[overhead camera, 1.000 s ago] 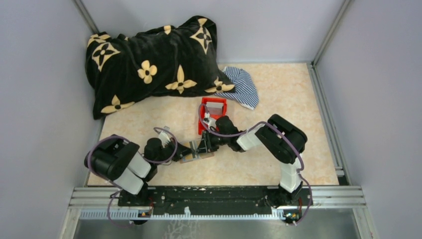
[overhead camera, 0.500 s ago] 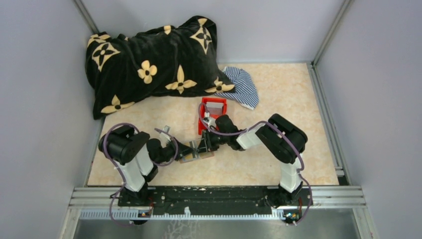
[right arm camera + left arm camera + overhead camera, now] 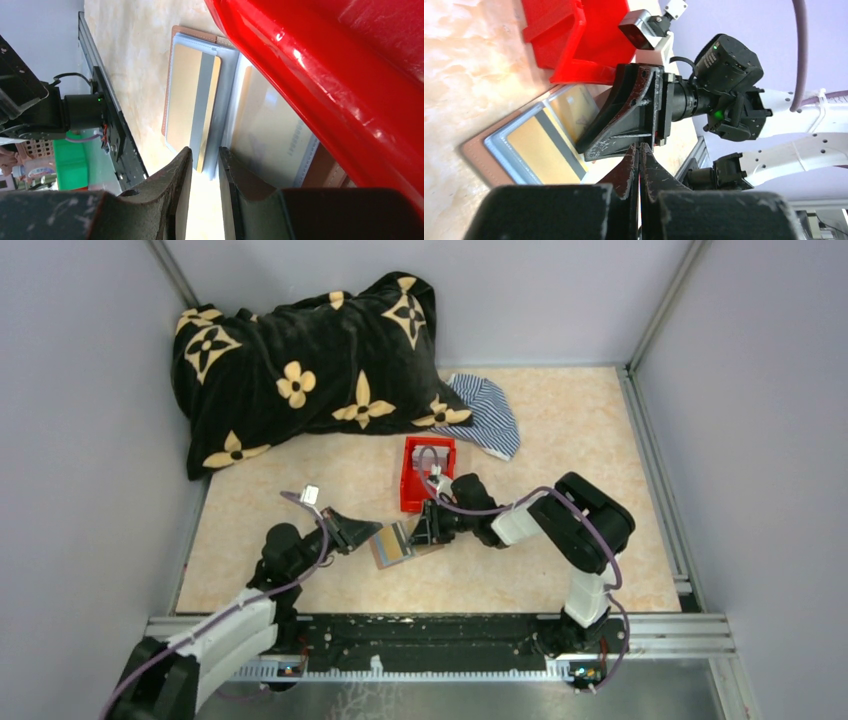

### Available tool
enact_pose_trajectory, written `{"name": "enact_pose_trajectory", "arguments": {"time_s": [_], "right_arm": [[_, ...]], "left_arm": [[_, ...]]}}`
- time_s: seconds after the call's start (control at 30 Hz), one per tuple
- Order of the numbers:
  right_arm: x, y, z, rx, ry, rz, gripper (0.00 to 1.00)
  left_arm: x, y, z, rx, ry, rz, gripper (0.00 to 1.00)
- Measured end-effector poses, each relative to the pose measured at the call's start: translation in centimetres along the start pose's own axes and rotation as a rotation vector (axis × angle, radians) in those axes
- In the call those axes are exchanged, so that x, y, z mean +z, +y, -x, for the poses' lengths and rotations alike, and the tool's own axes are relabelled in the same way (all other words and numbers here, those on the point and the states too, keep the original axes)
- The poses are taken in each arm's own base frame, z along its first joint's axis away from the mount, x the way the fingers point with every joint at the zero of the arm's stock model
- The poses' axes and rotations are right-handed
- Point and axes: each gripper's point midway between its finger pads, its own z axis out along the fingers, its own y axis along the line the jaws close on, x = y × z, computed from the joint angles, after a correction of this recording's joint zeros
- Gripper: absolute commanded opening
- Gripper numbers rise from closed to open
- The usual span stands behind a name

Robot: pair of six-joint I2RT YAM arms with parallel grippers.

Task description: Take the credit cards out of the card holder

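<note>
The card holder (image 3: pixel 395 544) lies open on the table just in front of the red bin (image 3: pixel 427 472). Its grey-blue panels (image 3: pixel 227 100) hold credit cards: an orange one with a grey stripe (image 3: pixel 185 95) (image 3: pixel 539 150) in one panel and a pale tan one (image 3: pixel 270 130) (image 3: pixel 569 105) in the other. My right gripper (image 3: pixel 205 154) (image 3: pixel 424 530) stands open at the holder's middle fold, its tips by the orange card's end, gripping nothing. My left gripper (image 3: pixel 640 147) (image 3: pixel 372 533) is shut and empty, above the holder's left edge, facing the right fingers (image 3: pixel 624 120).
The red bin (image 3: pixel 325 75) stands close behind the right gripper. A black flower-print pillow (image 3: pixel 300 365) and a striped cloth (image 3: pixel 485 410) lie at the back. A metal rail (image 3: pixel 430 630) runs along the near edge; walls close in left and right.
My left arm has risen and stretched out from the near-left corner, its gripper now above the holder. The right gripper has shifted slightly right and opened a touch.
</note>
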Motion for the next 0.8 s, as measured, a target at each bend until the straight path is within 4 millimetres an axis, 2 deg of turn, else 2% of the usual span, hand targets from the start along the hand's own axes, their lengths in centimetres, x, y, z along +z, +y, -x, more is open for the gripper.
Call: {"name": "enact_pose_trajectory", "arguments": {"time_s": [0.07, 0.27, 0.53, 0.8], "right_arm": [[0.0, 0.0, 0.0, -0.003, -0.003, 0.003, 0.28], [0.0, 0.1, 0.0, -0.003, -0.001, 0.005, 0.28], [-0.2, 0.1, -0.1, -0.003, 0.004, 0.002, 0.29], [-0.4, 0.1, -0.3, -0.006, 0.012, -0.003, 0.29]], "left_arm": [[-0.3, 0.3, 0.0, -0.004, -0.004, 0.021, 0.0], [-0.5, 4.4, -3.2, -0.093, 0.115, 0.184, 0.0], [-0.2, 7.7, -6.0, -0.134, 0.219, 0.275, 0.0], [1.1, 7.9, -6.7, -0.145, 0.248, 0.205, 0.0]]}}
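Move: The left hand hovers shut over the opened card holder: the gold credit card in its left page lies about 11 cm below, 1 cm ahead and 2 cm to the right. The holder's right page is some 8 cm to the hand's right and 1 cm ahead, equally low; the red tray is about 15 cm ahead and 9 cm right. From the right hand, already down at the holder, the gold card lies about 5 cm to the left and 1 cm below. With its fingers kept shut, the left hand drops about 10 cm and draws back a little, tipping down some 20 degrees, to bring its fingertips onto the near part of the gold card; once low, it slides about 1.5 cm to the right along the card, towards the stripe and the right hand. The right hand stays in place with its fingers partly open at the holder's middle, steadying the holder against this stroke. ##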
